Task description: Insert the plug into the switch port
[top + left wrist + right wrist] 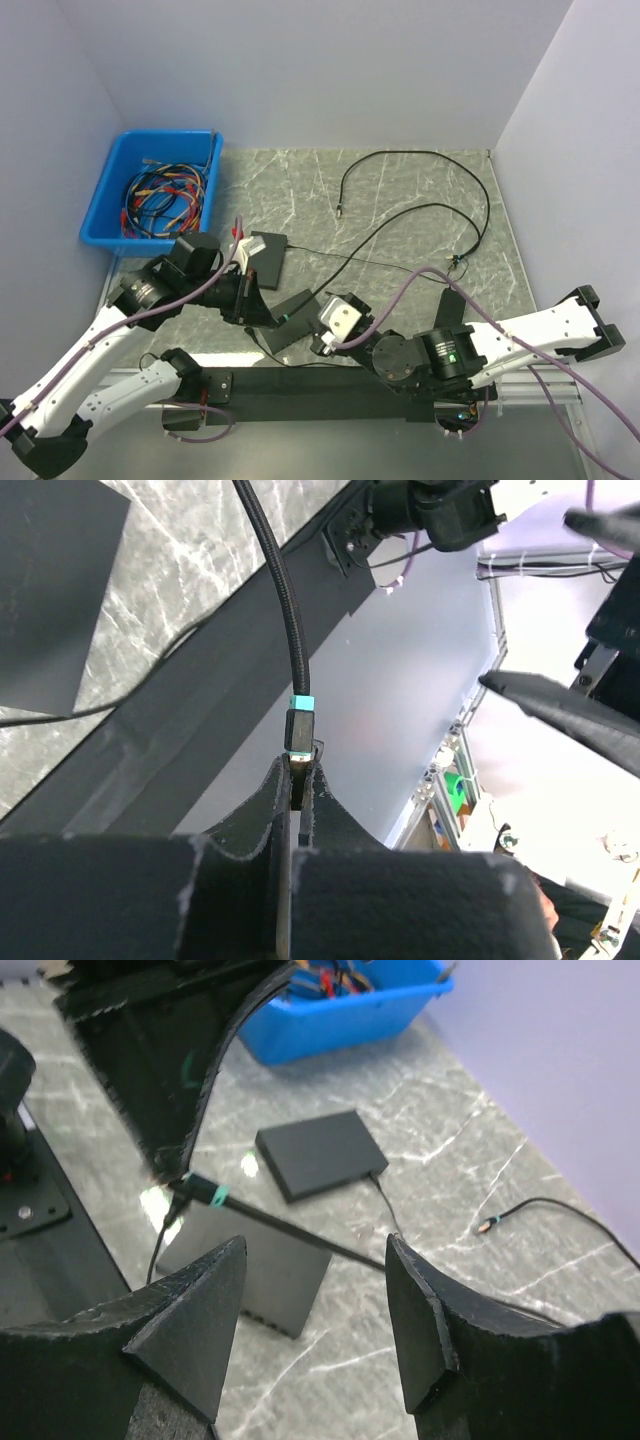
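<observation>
My left gripper (297,776) is shut on the black plug (299,730), which has a teal band and a braided cable running away from it. In the right wrist view that plug (200,1193) hangs just above the far corner of the switch (245,1265), a flat black box on the marble top with a row of small ports along its near edge. My right gripper (315,1250) stands open above the switch's right side, with nothing between its fingers. From above, the left gripper (250,300) and right gripper (322,330) flank the switch (290,318).
A second flat black box (268,255) with a thin cable lies behind the switch. A blue bin (150,190) of coloured cables stands at the back left. A long black cable (420,180) loops over the right half, its loose end (487,1225) near the middle.
</observation>
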`<state>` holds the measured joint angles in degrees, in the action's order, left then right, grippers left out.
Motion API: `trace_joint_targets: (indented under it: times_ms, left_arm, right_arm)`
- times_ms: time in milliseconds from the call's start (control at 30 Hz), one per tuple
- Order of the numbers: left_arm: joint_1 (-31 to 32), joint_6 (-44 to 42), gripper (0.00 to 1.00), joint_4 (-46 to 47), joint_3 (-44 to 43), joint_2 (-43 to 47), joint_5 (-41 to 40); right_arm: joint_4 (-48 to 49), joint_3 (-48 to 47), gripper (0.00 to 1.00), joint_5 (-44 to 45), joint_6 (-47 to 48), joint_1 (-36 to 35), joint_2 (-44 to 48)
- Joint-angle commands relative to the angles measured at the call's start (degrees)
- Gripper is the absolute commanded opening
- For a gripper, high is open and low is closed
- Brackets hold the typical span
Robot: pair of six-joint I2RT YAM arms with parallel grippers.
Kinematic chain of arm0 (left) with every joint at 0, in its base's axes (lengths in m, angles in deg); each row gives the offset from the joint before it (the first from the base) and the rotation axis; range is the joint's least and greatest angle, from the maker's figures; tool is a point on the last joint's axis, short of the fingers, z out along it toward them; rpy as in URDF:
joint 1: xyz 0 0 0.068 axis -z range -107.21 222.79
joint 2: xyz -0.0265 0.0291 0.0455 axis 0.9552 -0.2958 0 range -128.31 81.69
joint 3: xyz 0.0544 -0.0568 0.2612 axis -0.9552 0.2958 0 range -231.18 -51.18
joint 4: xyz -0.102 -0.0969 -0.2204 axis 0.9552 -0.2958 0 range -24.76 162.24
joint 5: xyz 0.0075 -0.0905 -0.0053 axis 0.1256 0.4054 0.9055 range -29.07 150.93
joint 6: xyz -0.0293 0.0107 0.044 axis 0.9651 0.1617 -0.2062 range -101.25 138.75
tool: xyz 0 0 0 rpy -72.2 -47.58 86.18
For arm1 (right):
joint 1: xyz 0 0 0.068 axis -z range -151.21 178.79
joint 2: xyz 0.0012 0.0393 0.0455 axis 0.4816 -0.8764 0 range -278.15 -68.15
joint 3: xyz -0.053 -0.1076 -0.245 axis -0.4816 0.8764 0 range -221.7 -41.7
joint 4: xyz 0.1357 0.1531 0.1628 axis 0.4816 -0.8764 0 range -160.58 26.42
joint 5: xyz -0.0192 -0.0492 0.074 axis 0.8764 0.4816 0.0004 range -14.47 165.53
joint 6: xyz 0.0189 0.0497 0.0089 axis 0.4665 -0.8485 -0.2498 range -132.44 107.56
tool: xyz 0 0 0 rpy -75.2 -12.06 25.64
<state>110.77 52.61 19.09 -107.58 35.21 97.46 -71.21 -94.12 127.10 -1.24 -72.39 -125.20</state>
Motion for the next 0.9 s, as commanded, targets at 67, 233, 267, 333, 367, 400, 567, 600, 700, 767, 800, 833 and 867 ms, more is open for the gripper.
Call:
trace_joint_targets:
  times_ms: [67, 233, 267, 333, 367, 400, 567, 600, 700, 767, 800, 833, 867]
  left_arm:
    - [0.26, 1.46, 0.01, 0.94, 0.33, 3.15, 3.63]
    - [0.26, 4.45, 0.01, 1.99, 0.85, 3.77, 5.21]
    - [0.26, 5.06, 0.01, 2.08, 1.12, 3.68, 5.48]
    - [0.34, 5.77, 0.01, 1.82, 1.64, 3.33, 5.65]
    - [0.43, 5.86, 0.00, 1.73, 1.56, 3.32, 5.83]
    - [0.34, 6.29, 0.00, 1.90, 1.47, 3.41, 6.09]
    - [0.34, 7.44, 0.01, 1.03, 0.07, 4.64, 5.66]
    - [0.34, 7.53, 0.00, 0.59, -0.20, 4.82, 5.65]
    - [0.34, 7.88, 0.01, 0.32, -0.37, 5.43, 5.74]
    - [0.43, 7.79, 0.01, -0.20, -0.29, 5.78, 5.48]
    - [0.34, 7.88, 0.01, -0.38, -0.29, 5.96, 5.56]
    - [0.34, 7.97, 0.01, -0.38, -0.20, 6.22, 5.74]
    - [0.34, 7.97, 0.01, -0.47, -0.11, 6.31, 5.92]
  right_arm:
    - [5.62, 0.58, 0.65, -0.24, 4.62, -0.68, -0.33]
    - [5.79, -0.22, 0.65, -5.68, 4.79, -1.03, -2.35]
    - [5.88, -0.40, 0.65, -6.65, 4.88, -1.12, -2.62]
    - [5.62, -0.92, 0.65, -9.63, 4.80, -1.29, -2.79]
    - [5.44, -1.36, 0.65, -10.26, 4.79, -1.38, -2.80]
    - [5.53, -1.45, 0.65, -10.87, 4.88, -1.38, -2.71]
    - [5.18, -2.41, 0.66, -18.15, 4.62, -1.38, -2.09]
    - [4.48, -2.68, 0.66, -18.87, 4.53, -1.38, -2.27]
    - [3.68, -3.74, 0.67, -19.93, 4.44, -1.38, -4.37]
    - [4.12, -3.48, 0.67, -20.63, 4.62, -1.29, -4.64]
    - [5.08, -3.30, 0.67, -21.16, 4.79, -1.29, -4.82]
    - [5.44, -3.12, 0.67, -21.60, 5.14, -0.86, -4.73]
    - [5.70, -3.12, 0.67, -22.04, 5.23, -0.59, -4.82]
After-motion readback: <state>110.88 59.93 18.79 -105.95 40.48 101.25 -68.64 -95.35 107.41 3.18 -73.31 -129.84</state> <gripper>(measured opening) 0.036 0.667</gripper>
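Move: The plug, held up in the left fingers, is about 11 cm to the right hand's left, some 2 cm farther out and 3 cm lower; from the left hand point it sits roughly 2 cm to the right, level with it. From the right hand, the switch lies on the table about 8 cm ahead, 10 cm left and 28 cm down, and the black box at the same depth about 23 cm ahead and 16 cm left. The plug stays pinched in the shut left fingers, which ease back about 2.5 cm and rise a little. Towards it comes the wide-open right gripper, swinging back and left by some 5 cm each way, sinking slightly, and turning about 20 degrees counter-clockwise so its fingers point more squarely at the plug; they don't close. ##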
